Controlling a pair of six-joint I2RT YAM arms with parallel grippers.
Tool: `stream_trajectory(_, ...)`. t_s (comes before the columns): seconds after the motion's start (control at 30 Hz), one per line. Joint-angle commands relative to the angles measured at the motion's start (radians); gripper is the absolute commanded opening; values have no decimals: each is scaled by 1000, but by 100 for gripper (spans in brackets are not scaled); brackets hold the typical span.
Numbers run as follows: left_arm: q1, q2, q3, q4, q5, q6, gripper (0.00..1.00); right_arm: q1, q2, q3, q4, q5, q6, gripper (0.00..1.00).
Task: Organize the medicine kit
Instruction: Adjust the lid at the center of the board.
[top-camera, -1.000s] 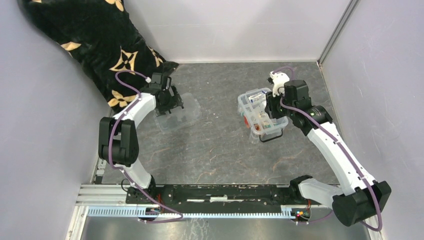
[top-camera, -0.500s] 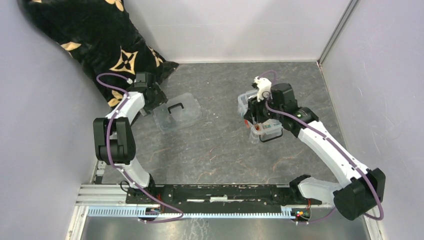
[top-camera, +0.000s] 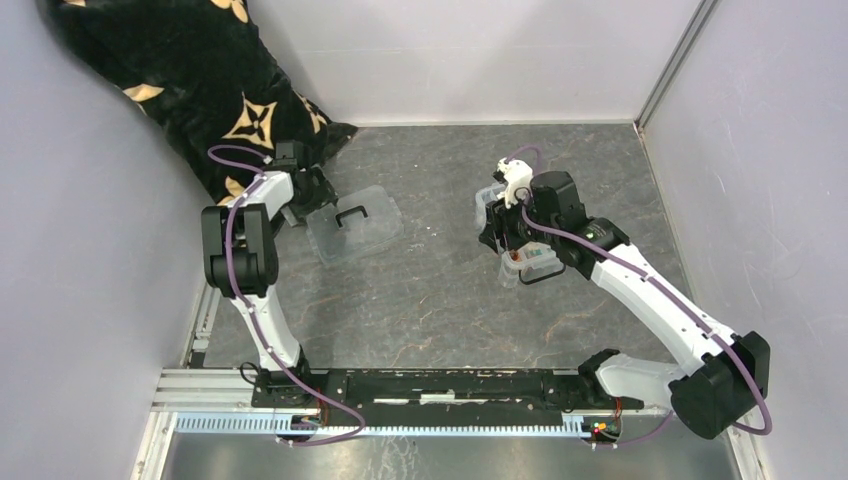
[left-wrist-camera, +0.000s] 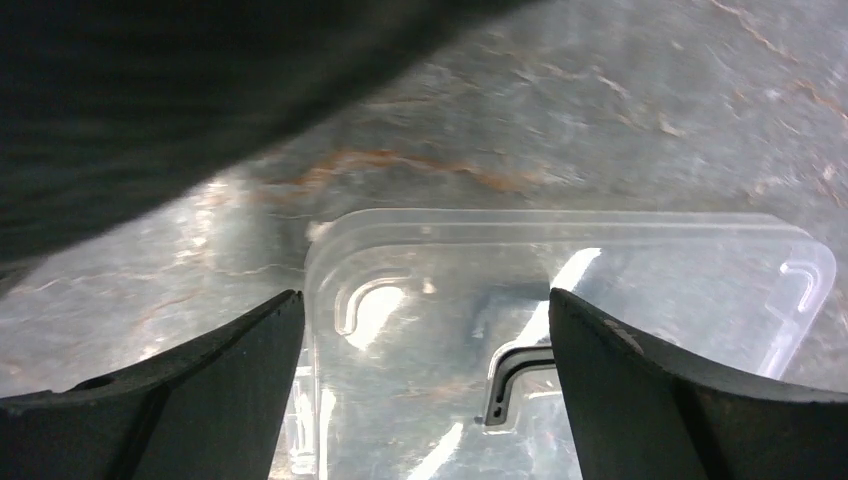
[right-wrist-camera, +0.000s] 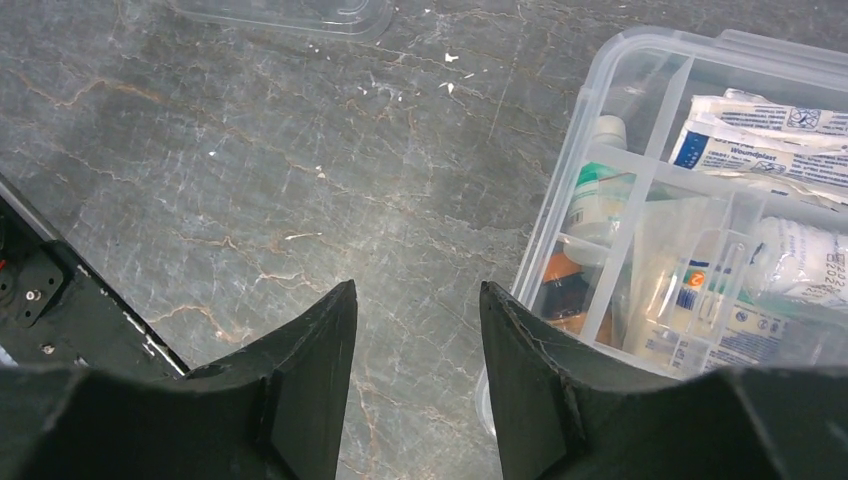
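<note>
The medicine kit (top-camera: 538, 262) stands open at the right of the table. It is a clear box (right-wrist-camera: 553, 200) with dividers, holding sachets, a small bottle and a bandage roll. My right gripper (top-camera: 500, 228) hangs at the box's left edge. In the right wrist view it (right-wrist-camera: 415, 295) is open over bare table with nothing between the fingers. The kit's flat clear lid (top-camera: 355, 228) with its black handle (top-camera: 350, 213) lies at centre left. My left gripper (top-camera: 305, 200) is at the lid's left end. In the left wrist view it (left-wrist-camera: 423, 300) is wide open above the lid (left-wrist-camera: 600, 290), holding nothing.
A black cloth with a gold pattern (top-camera: 200, 90) fills the back left corner, right behind my left arm. Grey walls close the table at the back and both sides. The arms' mounting rail (top-camera: 430, 385) runs along the near edge.
My left gripper has moved left and down to the left end of the lid, which stays lying on the table. My right gripper has moved left across the box to its left edge and opened wider.
</note>
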Motion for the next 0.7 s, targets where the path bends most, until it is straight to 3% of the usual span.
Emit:
stream_trajectory(0.0, -35, 24, 16, 93, 199, 100, 96, 3, -25, -15, 23, 29, -13, 55)
stream_trajectory(0.17, -147, 59, 46, 110, 304, 180, 94, 1, -19, -28, 33, 0, -10, 55)
stream_trajectory(0.33, -263, 104, 104, 73, 307, 241, 92, 1, -23, -33, 46, -11, -4, 55)
stream_trajectory(0.47, -273, 62, 95, 79, 255, 202, 92, 3, -2, -23, 49, -36, -5, 55)
stream_trajectory(0.67, -255, -142, 9, 71, 67, 91, 94, 9, 100, 24, 54, -66, -32, 56)
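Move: The lid's middle is roughly 8 cm to the left hand's right, 4 cm nearer the base and 2 cm below; that hand straddles the lid's left edge near its far corner. The lid's black handle is about 8 cm right and 2 cm back. The storage bin stands some 43 cm to the right of the lid's middle and 4 cm nearer the base. From the right hand the lid lies about 36 cm left, 9 cm ahead and 18 cm lower. Rightward, quick and level, the left hand sweeps about 17 cm towards the bin, turning clockwise by some 30 degrees, fingers staying wide open and straddling the lid's left edge. The outer finger, already beside that edge, pushes the lid along from the left; then the hand backs off nearly 2 cm to the left and comes free of the edge. ##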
